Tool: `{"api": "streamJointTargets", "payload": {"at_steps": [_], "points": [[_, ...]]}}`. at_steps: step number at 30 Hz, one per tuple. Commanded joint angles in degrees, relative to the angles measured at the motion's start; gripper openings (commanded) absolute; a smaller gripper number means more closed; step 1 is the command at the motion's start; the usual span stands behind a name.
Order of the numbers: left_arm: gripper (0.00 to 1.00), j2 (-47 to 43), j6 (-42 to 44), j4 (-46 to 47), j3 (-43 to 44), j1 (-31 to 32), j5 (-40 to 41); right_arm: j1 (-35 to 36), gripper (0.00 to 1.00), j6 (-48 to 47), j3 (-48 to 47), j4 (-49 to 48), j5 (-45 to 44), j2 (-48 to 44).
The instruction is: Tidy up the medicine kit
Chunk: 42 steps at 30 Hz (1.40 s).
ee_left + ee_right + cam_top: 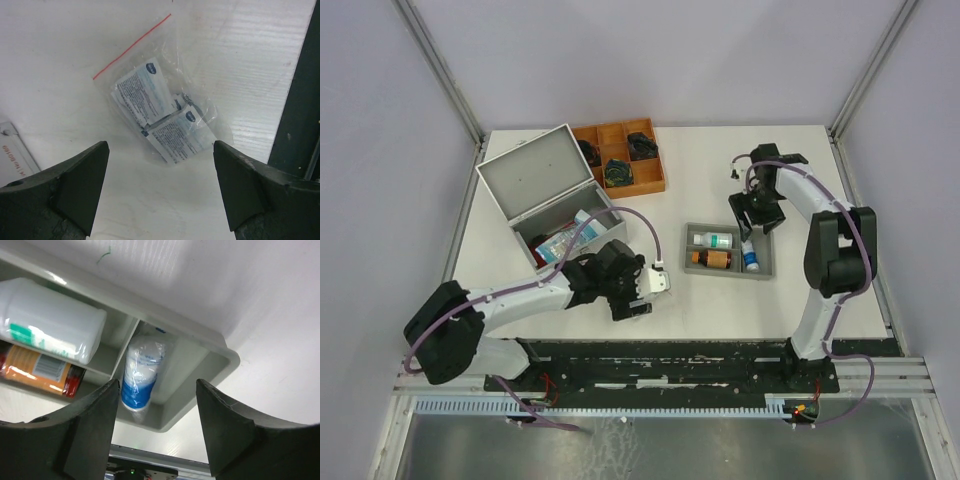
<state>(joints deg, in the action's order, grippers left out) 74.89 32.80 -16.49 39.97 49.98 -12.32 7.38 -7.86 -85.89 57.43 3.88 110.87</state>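
Note:
The medicine kit (542, 178), a silver-grey box, stands at the left with its lid up and boxed items inside. Just right of it, my left gripper (642, 292) is open over a clear zip bag of white-blue sachets (659, 281). In the left wrist view that bag (160, 115) lies flat on the table just beyond the gripper (160, 185), with nothing between the fingers. My right gripper (757, 218) hangs open above the right end of the small grey tray (692, 231). A blue-white wrapped roll (142, 372) lies in that end compartment, below the gripper (157, 425) and free of it.
The grey tray's wall (200, 332) also holds a white bottle (50, 322) and an orange bottle (40, 372). A brown wooden compartment tray (655, 178) with dark items sits behind the kit. Metal frame posts rise at the table's back corners.

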Motion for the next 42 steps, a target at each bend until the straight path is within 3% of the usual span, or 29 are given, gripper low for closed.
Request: {"api": "streamJointTargets", "payload": {"at_steps": [1,9,13,19,39,42], "points": [[0.92,4.2,-5.5,0.2,2.5,0.6,2.2,-0.2,0.72,0.3,0.5,-1.6,2.1,-7.9],[0.92,7.5,-10.7,4.0,2.2,2.8,6.7,-0.2,0.72,0.7,4.0,-2.5,4.6,-14.4],[0.86,9.8,-10.9,3.7,3.4,3.0,6.2,-0.2,0.72,0.9,5.6,-3.0,5.8,-15.8],[0.69,12.2,-11.1,3.2,5.4,3.0,5.7,-0.2,0.72,0.8,6.1,-2.7,6.6,-16.2],[0.05,6.5,-8.8,-1.0,6.7,2.0,-0.2,-0.2,0.71,0.3,7.6,-3.1,9.1,-17.6],[0.03,5.6,-8.1,-2.4,7.3,1.8,-0.4,-0.2,0.71,0.3,7.6,-3.0,9.4,-17.6]]}}
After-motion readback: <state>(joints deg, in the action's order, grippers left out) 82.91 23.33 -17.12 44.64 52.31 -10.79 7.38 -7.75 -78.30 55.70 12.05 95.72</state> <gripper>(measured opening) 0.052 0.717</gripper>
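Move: The left hand, fingers wide, has the zip bag of pads about 3 cm to its right, hardly ahead and some 5 cm below. The gray tray's middle lies roughly 13 cm ahead and 19 cm right of it, with the amber bottle at 12 ahead, 16 right. Right hand: the bandage roll, already released, is about 3 cm below and 1 cm back and left; the white bottle lies about 3 cm ahead, 9 cm left. Down about 4 cm onto the zip bag goes the left hand, turning slightly counter-clockwise; its fingers then close nearly shut on the bag's near-left part, pinching the plastic while the hand edges right and comes back up about 2.5 cm. The right hand, fingers still open, rises some 6 cm clear of the bandage roll, tilts, then eases back and left. ##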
